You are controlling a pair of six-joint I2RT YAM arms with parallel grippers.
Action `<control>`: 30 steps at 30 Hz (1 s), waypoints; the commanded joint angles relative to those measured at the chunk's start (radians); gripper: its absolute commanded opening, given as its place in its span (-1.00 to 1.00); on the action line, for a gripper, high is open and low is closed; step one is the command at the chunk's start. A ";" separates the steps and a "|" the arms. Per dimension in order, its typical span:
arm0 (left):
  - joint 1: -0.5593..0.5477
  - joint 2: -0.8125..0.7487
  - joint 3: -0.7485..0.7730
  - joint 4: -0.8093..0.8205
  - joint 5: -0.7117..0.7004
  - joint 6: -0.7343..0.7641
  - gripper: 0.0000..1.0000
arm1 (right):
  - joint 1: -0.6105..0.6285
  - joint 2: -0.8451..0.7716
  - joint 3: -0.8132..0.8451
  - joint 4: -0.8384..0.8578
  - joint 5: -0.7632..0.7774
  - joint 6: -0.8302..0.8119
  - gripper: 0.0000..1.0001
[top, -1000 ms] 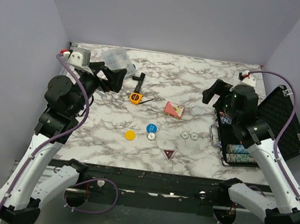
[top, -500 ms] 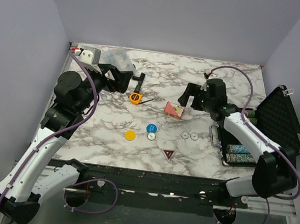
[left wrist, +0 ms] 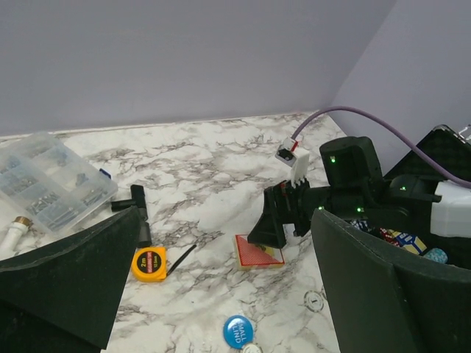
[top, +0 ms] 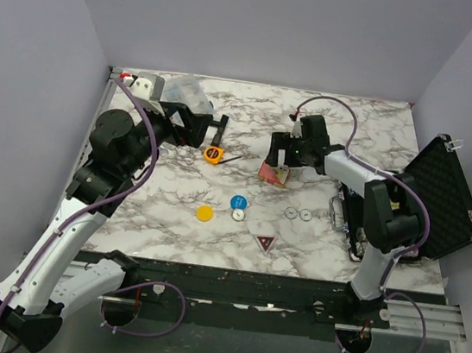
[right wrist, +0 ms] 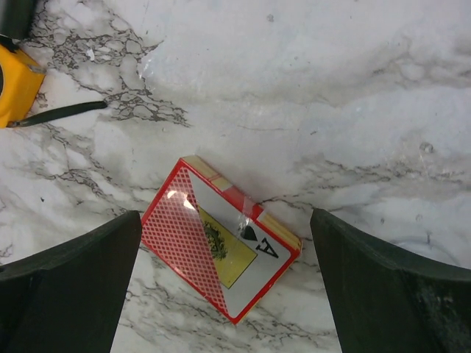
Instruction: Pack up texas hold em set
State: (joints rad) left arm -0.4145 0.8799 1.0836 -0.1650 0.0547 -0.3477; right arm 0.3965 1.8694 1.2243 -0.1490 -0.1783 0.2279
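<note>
The red card box [top: 274, 174] lies flat on the marble table [top: 355, 131], ace face up. My right gripper [top: 282, 156] hangs open just over it. In the right wrist view its fingers straddle the card box [right wrist: 221, 246] without touching it. The black briefcase [top: 441, 193] stands open at the right edge, its chip rows mostly hidden behind the right arm. A blue disc [top: 239, 202], a yellow disc [top: 204, 213], white discs [top: 298, 213] and the red triangle [top: 265, 243] lie in the front middle. My left gripper [top: 196, 126] is open and empty at the back left.
An orange tape measure [top: 213, 153] lies left of the card box, with a black tool [top: 218, 126] behind it. A clear plastic compartment box [top: 186, 92] sits at the back left corner. Purple walls close in the table on three sides.
The right arm has swung left from above the briefcase to just over the card box. The left gripper has drifted a little to the right. Both stayed open.
</note>
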 commanded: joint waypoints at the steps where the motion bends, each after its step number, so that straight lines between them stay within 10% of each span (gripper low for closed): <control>1: -0.007 -0.005 0.032 -0.003 0.020 0.001 0.97 | -0.016 0.071 0.083 0.008 -0.038 -0.137 1.00; 18: -0.007 -0.025 0.039 -0.027 -0.030 -0.020 0.97 | -0.010 0.136 0.038 -0.093 -0.296 -0.102 1.00; 30: -0.007 0.000 0.047 -0.045 -0.038 -0.039 0.97 | 0.132 0.118 0.103 -0.335 0.259 -0.105 1.00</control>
State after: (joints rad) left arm -0.4149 0.8684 1.1015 -0.1856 0.0410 -0.3729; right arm 0.5045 1.9285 1.2579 -0.2844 -0.1440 0.1162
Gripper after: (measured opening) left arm 0.984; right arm 0.998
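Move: The card pack lies just below the open right hand, about 3 cm back, 1 cm to its left and 5 cm down. From that hand, a black pen is some 14 cm left and 1 cm back. The blue button is about 10 cm left and 12 cm back, and the nearer white chip 7 cm right and 13 cm back. For the left hand, the pack is roughly 14 cm ahead, 16 cm right and 38 cm below. Forward about 3 cm with a slight sink, then down and back some 7 cm, drifting left, the right hand works its open fingers low around the card pack. The wrist turns about 10 degrees counter-clockwise and steepens; the fingers stay wide open, ending astride the pack with the right-hand finger up against its edge. ##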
